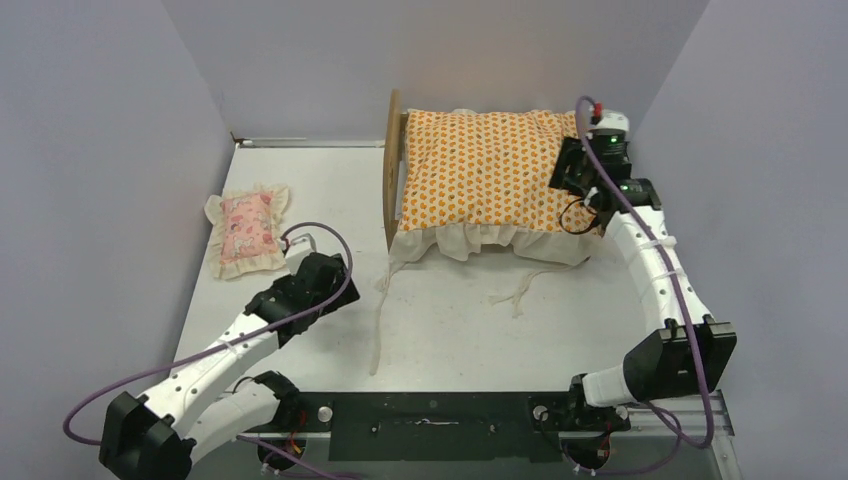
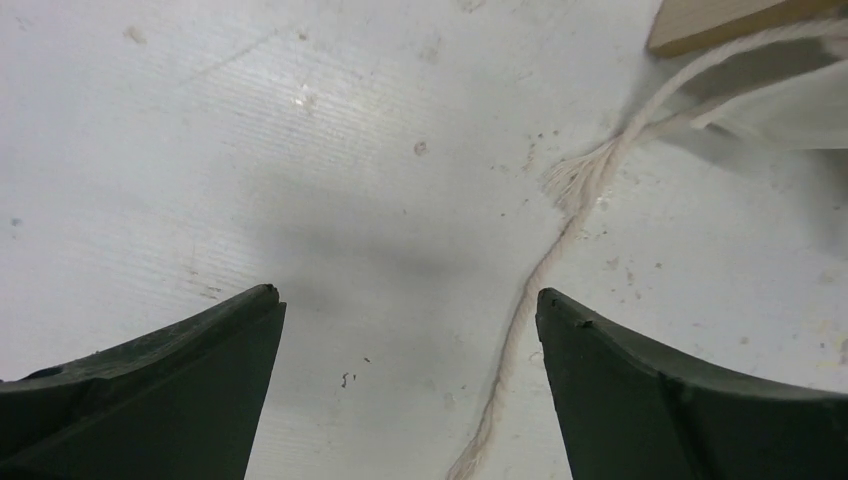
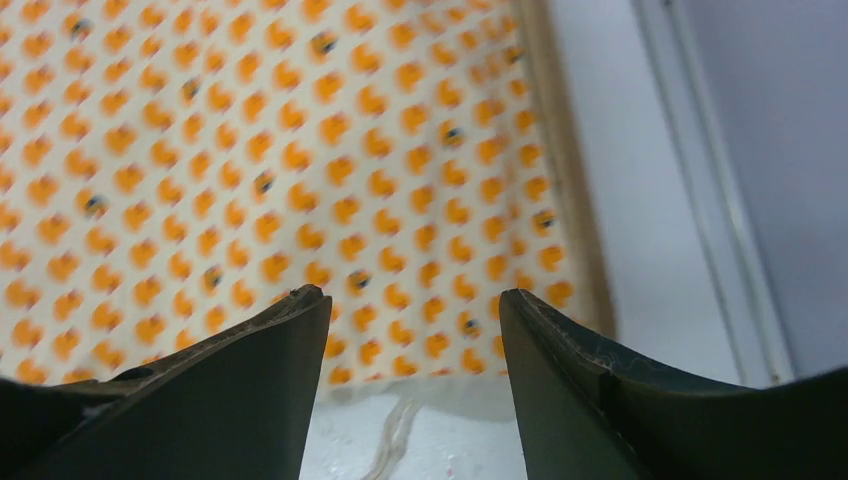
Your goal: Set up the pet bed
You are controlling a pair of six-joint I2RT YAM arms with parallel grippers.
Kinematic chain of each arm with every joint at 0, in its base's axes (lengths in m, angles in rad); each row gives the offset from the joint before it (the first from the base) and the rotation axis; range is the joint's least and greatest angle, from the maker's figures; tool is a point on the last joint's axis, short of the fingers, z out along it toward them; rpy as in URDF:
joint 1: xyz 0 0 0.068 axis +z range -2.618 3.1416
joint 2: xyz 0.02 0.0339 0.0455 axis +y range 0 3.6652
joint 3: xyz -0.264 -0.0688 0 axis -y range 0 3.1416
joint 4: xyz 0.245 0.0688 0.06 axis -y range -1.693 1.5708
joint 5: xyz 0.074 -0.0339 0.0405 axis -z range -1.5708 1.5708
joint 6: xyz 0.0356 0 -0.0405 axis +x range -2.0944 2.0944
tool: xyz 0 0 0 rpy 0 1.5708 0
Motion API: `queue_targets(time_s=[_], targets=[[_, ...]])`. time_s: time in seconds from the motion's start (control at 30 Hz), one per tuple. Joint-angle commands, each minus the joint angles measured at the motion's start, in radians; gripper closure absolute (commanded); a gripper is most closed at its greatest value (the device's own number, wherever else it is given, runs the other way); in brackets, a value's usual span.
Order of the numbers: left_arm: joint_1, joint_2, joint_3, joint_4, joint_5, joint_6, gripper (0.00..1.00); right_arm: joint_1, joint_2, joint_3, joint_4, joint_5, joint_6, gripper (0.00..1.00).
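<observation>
The pet bed stands at the back middle of the table, and its plywood headboard [image 1: 392,170] shows edge-on at its left end. An orange-patterned ruffled mattress [image 1: 480,165] covers the frame. My right gripper [image 1: 572,178] hovers over the mattress's right end. In the right wrist view it [image 3: 410,300] is open above the orange fabric [image 3: 250,150], holding nothing. My left gripper [image 1: 325,272] is low over the table, left of the bed. It [image 2: 410,300] is wide open and empty, with a cream tie string [image 2: 570,220] beside its right finger.
A small pink frilled pillow [image 1: 245,232] lies at the left of the table, just beyond my left arm. Cream ties [image 1: 515,290] trail over the table in front of the bed. Grey walls close in on both sides and the back.
</observation>
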Motion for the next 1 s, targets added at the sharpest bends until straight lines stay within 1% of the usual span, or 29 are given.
queue_targets(time_s=[0.0, 0.07, 0.13, 0.17, 0.3, 0.43, 0.53, 0.6, 0.7, 0.8, 0.87, 0.97], targets=[[0.006, -0.102, 0.112, -0.087, -0.058, 0.152, 0.04, -0.189, 0.058, 0.088, 0.099, -0.036, -0.081, 0.38], [0.006, -0.134, 0.147, -0.087, -0.060, 0.217, 0.04, -0.264, 0.115, 0.114, 0.151, -0.059, -0.097, 0.39], [0.006, -0.158, 0.174, -0.086, -0.059, 0.275, 0.04, -0.301, 0.184, 0.144, 0.189, -0.078, -0.127, 0.41], [0.006, -0.170, 0.179, -0.068, -0.054, 0.312, 0.04, -0.310, 0.213, 0.156, 0.206, -0.082, -0.149, 0.42], [0.008, -0.220, 0.149, -0.002, -0.037, 0.388, 0.04, -0.332, 0.327, 0.190, 0.256, -0.195, -0.217, 0.45], [0.008, -0.228, 0.125, 0.032, 0.008, 0.390, 0.04, -0.343, 0.386, 0.212, 0.279, -0.243, -0.255, 0.49], [0.008, -0.221, 0.126, 0.038, 0.020, 0.394, 0.04, -0.345, 0.408, 0.210, 0.298, -0.248, -0.282, 0.56], [0.008, -0.220, 0.128, 0.042, 0.026, 0.402, 0.04, -0.345, 0.416, 0.202, 0.301, -0.254, -0.293, 0.64], [0.008, -0.224, 0.123, 0.050, 0.046, 0.404, 0.04, -0.343, 0.406, 0.169, 0.308, -0.306, -0.313, 0.81], [0.008, -0.225, 0.119, 0.065, 0.069, 0.409, 0.04, -0.315, 0.362, 0.103, 0.342, -0.373, -0.319, 0.94], [0.008, -0.225, 0.119, 0.076, 0.084, 0.418, 0.04, -0.278, 0.326, 0.055, 0.363, -0.403, -0.316, 0.95], [0.006, -0.222, 0.118, 0.086, 0.112, 0.426, 0.03, -0.192, 0.281, -0.006, 0.385, -0.401, -0.287, 0.95]])
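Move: Over the pet bed's right part, the right hand is open and empty; the upper edge of the bed's right end board, where it will grip, lies about 11 cm ahead, 13 cm to the right and 9 cm below. The duck-print cover's middle is some 18 cm left of that edge and level with it, the left end board about 33 cm left of it. A loose tie lies 14 cm back and 2 cm right of the hand, on the table. From the left hand the right board is roughly 27 cm ahead, 40 cm right and 8 cm higher. Swinging right and forward off the cover, the right hand travels about 13 cm sideways and 11 cm out, then sinks some 9 cm and closes its fingers across the right end board's upper edge, pinching it, and draws it about 2 cm left. The open left hand rises roughly 9 cm off the table beside the loose cord, its fingers tipping up about 15 degrees as the wrist turns clockwise. ##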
